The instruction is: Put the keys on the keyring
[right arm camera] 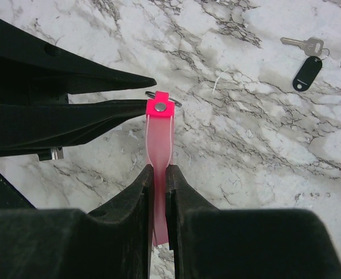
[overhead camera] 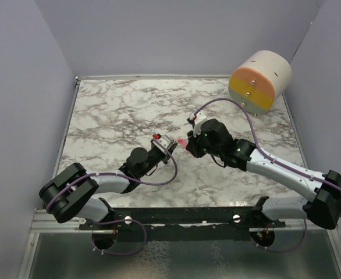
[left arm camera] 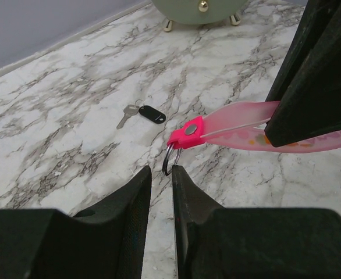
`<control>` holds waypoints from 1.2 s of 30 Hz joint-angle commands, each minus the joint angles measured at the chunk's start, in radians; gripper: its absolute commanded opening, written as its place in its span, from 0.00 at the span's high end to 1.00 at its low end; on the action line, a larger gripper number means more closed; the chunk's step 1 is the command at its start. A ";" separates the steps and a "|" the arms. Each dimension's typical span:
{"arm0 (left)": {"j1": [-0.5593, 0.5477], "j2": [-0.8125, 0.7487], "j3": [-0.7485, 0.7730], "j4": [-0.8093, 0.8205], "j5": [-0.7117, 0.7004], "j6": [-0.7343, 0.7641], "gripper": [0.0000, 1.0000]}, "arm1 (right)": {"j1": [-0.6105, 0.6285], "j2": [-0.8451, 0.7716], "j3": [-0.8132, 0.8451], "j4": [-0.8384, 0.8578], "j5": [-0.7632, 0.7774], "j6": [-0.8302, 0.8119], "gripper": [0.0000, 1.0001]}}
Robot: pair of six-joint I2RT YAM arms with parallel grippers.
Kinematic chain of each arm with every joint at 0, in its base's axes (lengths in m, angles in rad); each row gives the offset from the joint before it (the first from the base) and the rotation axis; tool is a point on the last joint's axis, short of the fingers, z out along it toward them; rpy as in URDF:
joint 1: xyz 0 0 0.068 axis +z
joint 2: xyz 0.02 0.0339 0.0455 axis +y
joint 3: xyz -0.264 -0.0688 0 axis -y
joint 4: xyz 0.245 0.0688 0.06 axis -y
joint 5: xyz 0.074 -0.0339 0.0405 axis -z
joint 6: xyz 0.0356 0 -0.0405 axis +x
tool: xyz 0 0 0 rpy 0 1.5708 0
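Note:
My right gripper (right arm camera: 159,168) is shut on the keyring (right arm camera: 159,136), a pink strip held above the marble, its red end and small metal ring (left arm camera: 169,159) pointing at the left gripper. My left gripper (left arm camera: 162,168) stands open by a narrow gap, fingertips right at the ring, one on each side, not clamped on it. In the top view both grippers meet at mid-table, left gripper (overhead camera: 171,145) and right gripper (overhead camera: 187,143), with the keyring (overhead camera: 182,142) between them. The keys (left arm camera: 141,114), a silvery key with a black tag, lie flat on the table beyond the keyring (left arm camera: 240,125), also seen as keys (right arm camera: 305,58).
A round pastel-striped box (overhead camera: 260,81) with small gold feet stands at the back right corner, its front showing as the box (left arm camera: 196,9). Lilac walls close the marble table (overhead camera: 112,116) on the left, back and right.

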 commanded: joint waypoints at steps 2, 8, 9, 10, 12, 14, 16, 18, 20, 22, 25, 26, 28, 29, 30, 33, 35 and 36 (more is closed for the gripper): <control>-0.005 0.009 0.024 0.045 0.071 0.001 0.78 | 0.007 -0.003 0.019 -0.007 -0.022 0.008 0.88; -0.007 0.022 0.026 0.054 0.097 0.004 0.94 | 0.007 0.004 0.023 -0.007 -0.023 0.007 0.88; -0.007 0.022 0.025 0.054 0.098 0.004 0.97 | 0.007 0.004 0.023 -0.007 -0.024 0.008 0.88; -0.007 0.021 0.025 0.054 0.101 0.005 0.99 | 0.007 0.004 0.022 -0.007 -0.024 0.008 0.88; -0.007 0.020 0.023 0.056 0.104 0.005 1.00 | 0.007 0.006 0.024 -0.009 -0.024 0.006 0.88; -0.007 0.022 0.023 0.055 0.109 0.005 1.00 | 0.007 0.007 0.028 -0.010 -0.021 0.006 0.88; -0.007 0.025 0.023 0.056 0.113 0.002 1.00 | 0.007 0.009 0.034 -0.012 -0.017 0.007 0.88; -0.007 0.032 0.021 0.055 0.119 -0.002 1.00 | 0.007 0.009 0.043 -0.012 -0.010 0.008 0.88; -0.007 0.039 0.022 0.056 0.126 -0.010 1.00 | 0.007 0.012 0.060 -0.017 -0.002 0.006 0.87; -0.007 0.047 0.020 0.056 0.131 -0.017 1.00 | 0.007 0.016 0.077 -0.018 0.004 0.000 0.87; -0.007 0.055 0.017 0.056 0.137 -0.029 1.00 | 0.007 0.029 0.108 -0.022 0.019 -0.006 0.87; -0.007 0.058 0.016 0.056 0.139 -0.031 1.00 | 0.006 0.034 0.115 -0.019 0.023 -0.007 0.87; -0.007 0.058 0.014 0.056 0.144 -0.038 1.00 | 0.007 0.046 0.125 -0.009 0.028 -0.010 0.87; -0.006 0.058 0.013 0.057 0.147 -0.039 1.00 | 0.007 0.055 0.130 -0.003 0.028 -0.012 0.87; -0.007 0.058 0.013 0.058 0.150 -0.041 1.00 | 0.006 0.064 0.135 0.001 0.029 -0.014 0.87; -0.007 0.056 0.012 0.064 0.170 -0.051 1.00 | 0.007 0.104 0.156 0.012 0.038 -0.018 0.87; -0.007 0.054 0.013 0.067 0.184 -0.060 1.00 | 0.006 0.131 0.173 0.017 0.042 -0.020 0.87; -0.007 0.054 0.013 0.068 0.190 -0.065 1.00 | 0.006 0.143 0.184 0.016 0.042 -0.021 0.87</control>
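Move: The ring on the pink strap sits right at the left fingertips, about 2 cm ahead and 2 cm to the right of the left hand point, level with it, with the strap's pink clasp just beyond, some 3 cm ahead and 4 cm right. From the right hand, which holds the strap, the ring is about 3 cm ahead, 4 cm left and 2 cm lower. The key with its black tag lies on the table, roughly 13 cm ahead, 9 cm right and 14 cm below the left hand. The left fingers, parted a little around the ring, draw back slightly as they shut and pinch its wire at their tips, then stay shut while the hand eases on back and to the right, about 2.5 cm in all, turning some 10 degrees clockwise. The right hand first holds still, keeping its grip on the strap, then goes forward and left about 2.5 cm towards the left fingertips, rising some 2 cm and dipping a little at the end, so that it feeds the strap up against the pinched ring. ##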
